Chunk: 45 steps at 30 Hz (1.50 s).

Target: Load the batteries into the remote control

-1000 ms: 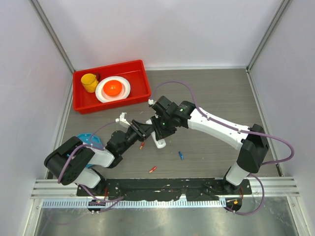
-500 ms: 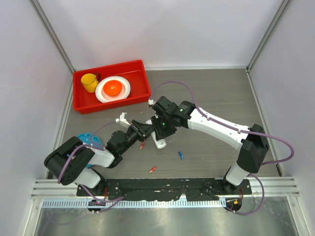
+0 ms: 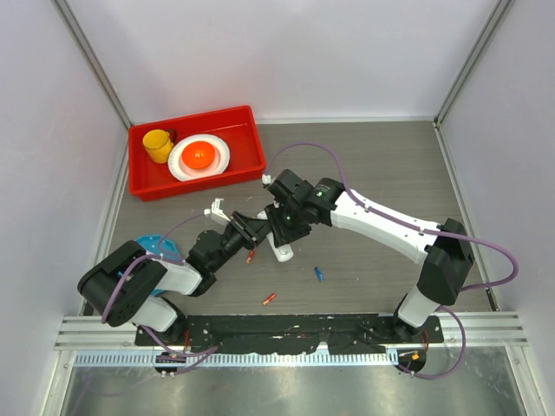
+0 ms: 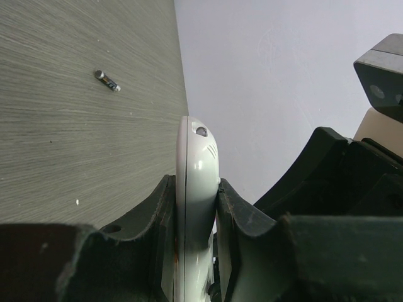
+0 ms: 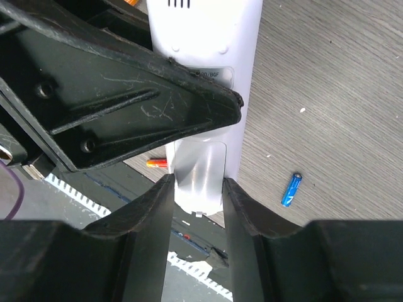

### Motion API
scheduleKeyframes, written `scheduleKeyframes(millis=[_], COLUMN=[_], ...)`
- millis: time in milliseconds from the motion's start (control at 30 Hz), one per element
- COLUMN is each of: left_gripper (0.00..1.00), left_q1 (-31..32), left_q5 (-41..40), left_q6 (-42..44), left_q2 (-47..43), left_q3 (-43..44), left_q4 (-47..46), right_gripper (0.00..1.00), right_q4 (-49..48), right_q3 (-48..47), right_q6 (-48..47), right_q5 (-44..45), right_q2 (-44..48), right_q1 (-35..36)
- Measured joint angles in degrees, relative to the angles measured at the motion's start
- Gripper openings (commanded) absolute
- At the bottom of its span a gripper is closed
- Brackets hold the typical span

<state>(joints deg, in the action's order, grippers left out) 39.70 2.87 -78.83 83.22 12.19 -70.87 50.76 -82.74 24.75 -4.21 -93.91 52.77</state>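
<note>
My left gripper (image 4: 196,189) is shut on the white remote control (image 4: 198,157), held edge-on above the table. From the right wrist, the remote control (image 5: 211,44) shows its back, with a short white cover piece (image 5: 199,173) at its lower end. My right gripper (image 5: 197,184) is opening at that cover, a finger on each side. From above, both grippers (image 3: 258,228) (image 3: 279,234) meet at the remote control (image 3: 282,252). Loose batteries lie on the table: a blue one (image 3: 319,274) (image 5: 291,189), an orange-red one (image 3: 270,299) (image 5: 157,163), another orange one (image 3: 251,256), and a dark one (image 4: 107,80).
A red bin (image 3: 247,130) at the back left holds a yellow cup (image 3: 157,144) and a white plate (image 3: 217,165) with an orange item. A blue object (image 3: 159,245) lies by the left arm. Side walls enclose the table.
</note>
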Motion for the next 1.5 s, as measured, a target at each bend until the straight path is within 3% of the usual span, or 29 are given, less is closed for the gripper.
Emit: scheduleKeyframes(millis=[267, 400, 667, 867, 967, 1167, 1300, 1500], left_gripper=[0.00, 0.00, 0.00, 0.00, 0.00, 0.00, 0.00, 0.00], left_q1=[0.4, 0.5, 0.8, 0.8, 0.8, 0.2, -0.8, -1.1], left_q5=[0.2, 0.4, 1.0, 1.0, 0.8, 2.8, 7.1, 12.2], left_q6=[0.0, -0.1, -0.2, -0.2, -0.5, -1.8, -3.0, -4.0], left_q2=[0.0, 0.0, 0.0, 0.0, 0.0, -0.3, -1.4, -1.8], left_q3=[0.0, 0.0, 0.0, 0.0, 0.0, 0.4, 2.5, 4.6], left_q4=[-0.1, -0.3, -1.7, -1.8, -1.8, -1.7, -1.9, -2.7], right_gripper=[0.47, 0.55, 0.61, 0.64, 0.64, 0.70, 0.74, 0.74], right_q4=[-0.2, -0.5, -0.9, -1.5, -7.5, -26.1, -38.1, -51.1], right_q3=[0.0, 0.0, -1.0, -1.4, 4.9, 29.3, 40.9, 47.0], right_q6=[0.8, 1.0, 1.3, 1.5, 2.5, 7.1, 11.6, 16.4], right_q5=[0.7, 1.0, 2.4, 3.5, 5.0, 0.9, -7.2, -15.9], right_q2=[0.0, 0.0, 0.5, 7.1, 15.6, 32.9, 35.6, 37.9], right_q1=[0.0, 0.0, -0.1, -0.7, -1.6, -4.7, -8.1, -12.5])
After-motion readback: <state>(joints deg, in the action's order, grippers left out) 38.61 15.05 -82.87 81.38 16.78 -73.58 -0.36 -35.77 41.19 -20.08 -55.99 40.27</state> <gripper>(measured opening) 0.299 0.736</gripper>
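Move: The remote control is still in the left hand, its middle about 2 cm back and 1 cm right of that hand, at its height. From the right hand, whose fingers are still around the remote's battery-cover end, that middle lies about 3 cm ahead and 1 cm left, level. On the table some 14 cm below, the blue battery is about 10 cm to the right hand's right and level fore-and-aft, and the orange-red battery is roughly 8 cm back and 3 cm left. The right fingers open off the cover end of the remote, and the hand lifts about 8 cm while shifting some 4 cm right, then sinks most of that way and edges up again, its left side rolling up about 45 degrees so the fingers swing from pointing down to pointing left at the remote. Meanwhile the left hand keeps its pinch and, mostly late on, raises the remote about 5 cm, drawing it slightly back and to the right with a small clockwise turn. ##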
